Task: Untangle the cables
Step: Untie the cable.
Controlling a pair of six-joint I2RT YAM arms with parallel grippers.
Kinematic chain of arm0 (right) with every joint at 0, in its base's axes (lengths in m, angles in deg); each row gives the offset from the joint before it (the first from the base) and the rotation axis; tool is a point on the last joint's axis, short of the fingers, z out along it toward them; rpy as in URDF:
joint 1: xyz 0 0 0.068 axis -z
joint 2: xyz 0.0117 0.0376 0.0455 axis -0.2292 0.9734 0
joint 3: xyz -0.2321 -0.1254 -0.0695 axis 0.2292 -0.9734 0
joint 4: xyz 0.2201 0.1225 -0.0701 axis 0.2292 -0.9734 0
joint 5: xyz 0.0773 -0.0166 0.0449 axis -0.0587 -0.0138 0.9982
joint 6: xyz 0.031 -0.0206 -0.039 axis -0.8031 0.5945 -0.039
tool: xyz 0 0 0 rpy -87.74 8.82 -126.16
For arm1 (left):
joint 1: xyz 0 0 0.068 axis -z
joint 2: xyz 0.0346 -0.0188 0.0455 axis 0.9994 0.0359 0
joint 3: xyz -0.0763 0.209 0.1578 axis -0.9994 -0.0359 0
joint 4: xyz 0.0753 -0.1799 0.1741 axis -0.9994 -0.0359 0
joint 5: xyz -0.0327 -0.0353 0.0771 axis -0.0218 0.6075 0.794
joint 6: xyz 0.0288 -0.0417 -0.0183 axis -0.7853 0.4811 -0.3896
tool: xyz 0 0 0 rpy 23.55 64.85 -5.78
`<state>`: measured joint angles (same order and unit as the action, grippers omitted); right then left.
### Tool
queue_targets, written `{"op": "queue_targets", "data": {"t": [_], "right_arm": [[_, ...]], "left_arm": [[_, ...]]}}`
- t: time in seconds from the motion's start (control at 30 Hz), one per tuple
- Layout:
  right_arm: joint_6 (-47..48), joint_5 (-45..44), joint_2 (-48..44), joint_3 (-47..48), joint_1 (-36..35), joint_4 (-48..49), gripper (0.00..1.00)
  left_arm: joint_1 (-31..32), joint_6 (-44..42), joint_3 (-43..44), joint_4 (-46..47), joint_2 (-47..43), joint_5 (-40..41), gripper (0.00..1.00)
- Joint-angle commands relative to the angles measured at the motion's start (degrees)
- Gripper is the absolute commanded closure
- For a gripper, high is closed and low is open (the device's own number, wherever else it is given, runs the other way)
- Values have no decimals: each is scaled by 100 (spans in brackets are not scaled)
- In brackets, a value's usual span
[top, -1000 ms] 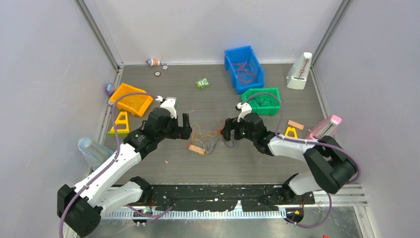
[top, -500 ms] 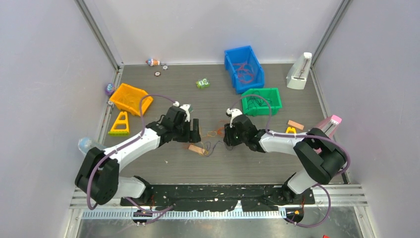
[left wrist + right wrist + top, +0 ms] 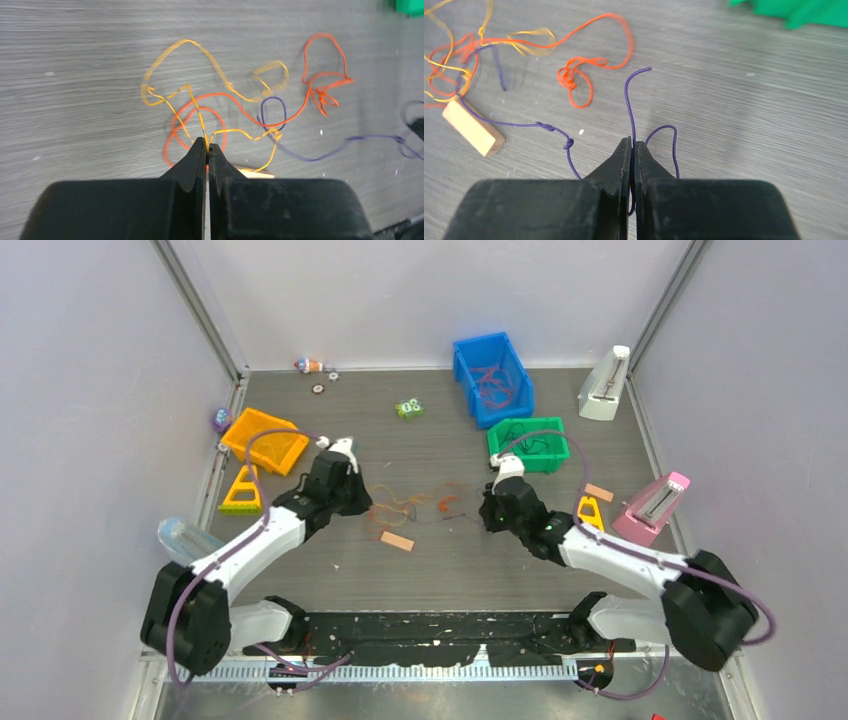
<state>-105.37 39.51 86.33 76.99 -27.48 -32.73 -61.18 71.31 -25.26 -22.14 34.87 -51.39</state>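
Note:
The cables lie tangled on the grey table between my two grippers. A yellow cable [image 3: 210,57] loops over a red cable [image 3: 235,102], and a purple cable [image 3: 320,156] trails off to the right. My left gripper [image 3: 207,145] is shut on a strand of the yellow cable at the tangle's near edge. My right gripper [image 3: 632,142] is shut on the purple cable [image 3: 626,95], whose free end curls up past the jaws. From above, the tangle [image 3: 410,505] stretches between the left gripper [image 3: 362,502] and the right gripper [image 3: 487,515].
A small wooden block [image 3: 397,541] lies just in front of the tangle. A blue bin [image 3: 492,380] and a green bin [image 3: 528,445] stand at the back right, an orange bin [image 3: 265,440] and a yellow triangle [image 3: 243,490] on the left. A pink block [image 3: 655,502] stands at the right.
Both grippers have shut, the left on the yellow cable and the right on the purple one. They have moved apart from each other, and the tangle has spread out between them.

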Motion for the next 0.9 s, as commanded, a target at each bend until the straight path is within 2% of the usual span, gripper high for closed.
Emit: {"op": "queue_targets", "data": {"t": [0.0, 0.07, 0.13, 0.23, 0.37, 0.57, 0.67, 0.87], "right_arm": [[-496, -1597, -1057, 205, 130, -1318, 95], [-554, -2181, -1566, 388, 271, -1731, 95], [-512, -2353, -2030, 653, 494, -2042, 95], [-341, -2435, -2639, 1149, 909, -2375, 95], [-72, -2447, -2913, 2068, 1476, -2693, 95], [387, -2271, -2427, 3654, 1546, -2912, 95], [526, -2312, -2092, 4126, 1585, -2965, 95], [706, -1972, -1263, 4895, 1750, -2959, 95]], "left_arm": [[-397, 190, -416, 327, -796, 842, 100], [-576, 272, -617, 344, -1077, 990, 100], [-740, 312, -776, 356, -1316, 1095, 100], [-914, 330, -931, 300, -1553, 1258, 100], [-1048, 393, -1070, 260, -1663, 1312, 100], [-1059, 350, -1220, 498, -1588, 1096, 100], [-1059, 214, -1256, 555, -1552, 1060, 100], [-1059, -169, -1568, 1122, -1622, 310, 100]]}}
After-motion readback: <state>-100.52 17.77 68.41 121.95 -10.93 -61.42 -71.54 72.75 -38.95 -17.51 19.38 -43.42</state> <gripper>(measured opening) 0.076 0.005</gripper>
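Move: The crossing of the yellow, orange and purple cables lies about 11 cm right of the left hand, level with it and some 6 cm below; from the right hand it is about 19 cm left and 3 cm ahead. Of the left hand, the wooden block is 7 cm right and 7 cm back. From the right hand, the orange knot lies 10 cm left and 4 cm ahead, the green box 10 cm right and 19 cm ahead. Right hand whips its pinched purple cable up 35 cm and 16 right while left draws yellow 9 cm left. ##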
